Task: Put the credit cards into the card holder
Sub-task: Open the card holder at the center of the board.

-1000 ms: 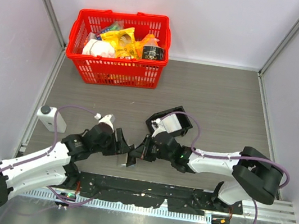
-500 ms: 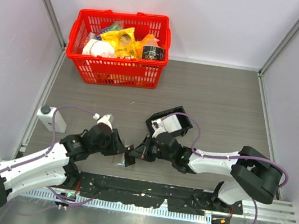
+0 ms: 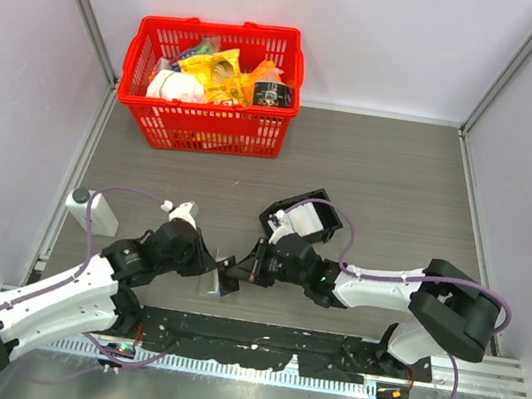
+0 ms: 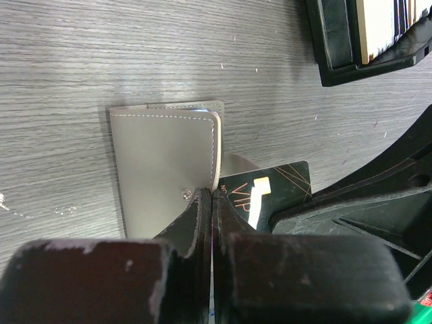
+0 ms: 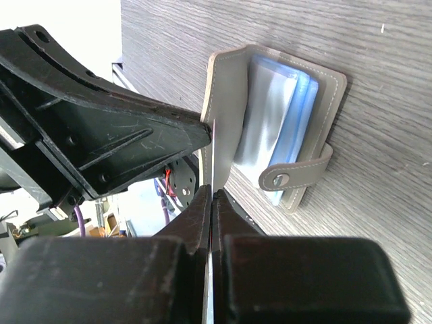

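Observation:
The grey card holder [image 4: 162, 162] lies on the table with one cover stood up, its pale blue pockets [image 5: 283, 115] and snap strap [image 5: 297, 172] showing. My left gripper [image 4: 212, 199] is shut on the edge of that raised cover [image 5: 226, 101]. My right gripper [image 5: 212, 196] is shut on a credit card [image 4: 270, 192], black with "VIP" lettering. That card [image 5: 211, 158] is seen edge-on right beside the raised cover. From above, both grippers [image 3: 224, 274] [image 3: 254, 263] meet over the card holder [image 3: 218, 287]. More credit cards [image 4: 378, 20] lie in a black tray [image 4: 334, 40].
The black tray [image 3: 319, 198] sits just behind my right wrist. A red basket [image 3: 205, 119] full of groceries stands at the back left. A small white device [image 3: 92, 211] sits by the left wall. A black rail [image 3: 253, 344] runs along the near edge.
My left gripper has gone from open to shut on the card holder's cover and shifted slightly left. The right gripper stayed shut on its card, barely moving.

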{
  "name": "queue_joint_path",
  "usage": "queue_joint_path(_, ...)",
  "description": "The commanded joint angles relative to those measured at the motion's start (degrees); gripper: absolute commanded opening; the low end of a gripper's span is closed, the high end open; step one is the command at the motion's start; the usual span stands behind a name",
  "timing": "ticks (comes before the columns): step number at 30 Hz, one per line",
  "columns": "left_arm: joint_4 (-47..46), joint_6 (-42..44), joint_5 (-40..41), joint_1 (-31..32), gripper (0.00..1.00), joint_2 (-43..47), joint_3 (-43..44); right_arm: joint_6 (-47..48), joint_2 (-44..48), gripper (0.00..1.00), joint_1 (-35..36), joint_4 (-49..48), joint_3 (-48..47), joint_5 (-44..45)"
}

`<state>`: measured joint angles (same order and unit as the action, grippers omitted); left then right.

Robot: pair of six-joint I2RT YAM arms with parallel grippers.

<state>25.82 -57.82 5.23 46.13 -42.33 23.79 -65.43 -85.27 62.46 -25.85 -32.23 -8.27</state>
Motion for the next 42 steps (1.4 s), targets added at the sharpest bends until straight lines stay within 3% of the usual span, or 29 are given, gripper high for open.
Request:
queue_joint_path(1,3.4,1.1,2.3,0.2,0.0,0.7,2.0,1.6,-1.1,0.01,0.1,-2.1,-2.6,1.1)
queue_joint_path(10,11.1,0.4,5.7,0.2,0.0,0.2,6.5,8.7,-3.1,0.01,0.5,18.1,-10.9,11.7)
queue_joint_path(19,8.5,0.6,1.6,0.2,0.0,-1.8,8.0,13.3,-5.6,0.01,2.1,36.3,-16.6,20.8)
queue_joint_path(26,-1.1,-0.9,-7.1,0.2,0.0,-5.6,8.1,12.7,-2.4,0.01,3.4,38.9,-13.7,24.6)
queue_joint_path(34,-14.2,-6.3,-11.2,0.2,0.0,-7.8,5.0,12.3,2.9,0.01,3.5,41.7,-12.1,28.1)
queue_joint_path(42,-2.9,-4.8,-2.4,0.2,0.0,-5.6,3.6,11.9,8.5,0.01,3.6,38.5,-11.5,28.0)
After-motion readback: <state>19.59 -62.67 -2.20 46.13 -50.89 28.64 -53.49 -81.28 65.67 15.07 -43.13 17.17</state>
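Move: The card holder lies just under the left hand, its middle about 1 cm ahead, 1 cm left and 4 cm below, with its cover already pinched and partly raised. From the right hand, which already grips a black card, the holder is roughly 6 cm left, 1 cm ahead and 4 cm below. The card box stands about 13 cm ahead and 12 cm right of the right hand, some 3 cm below. Left keeps the cover pinched, shifting right; the card-holding right hand sweeps forward, then 8 cm right and down. ##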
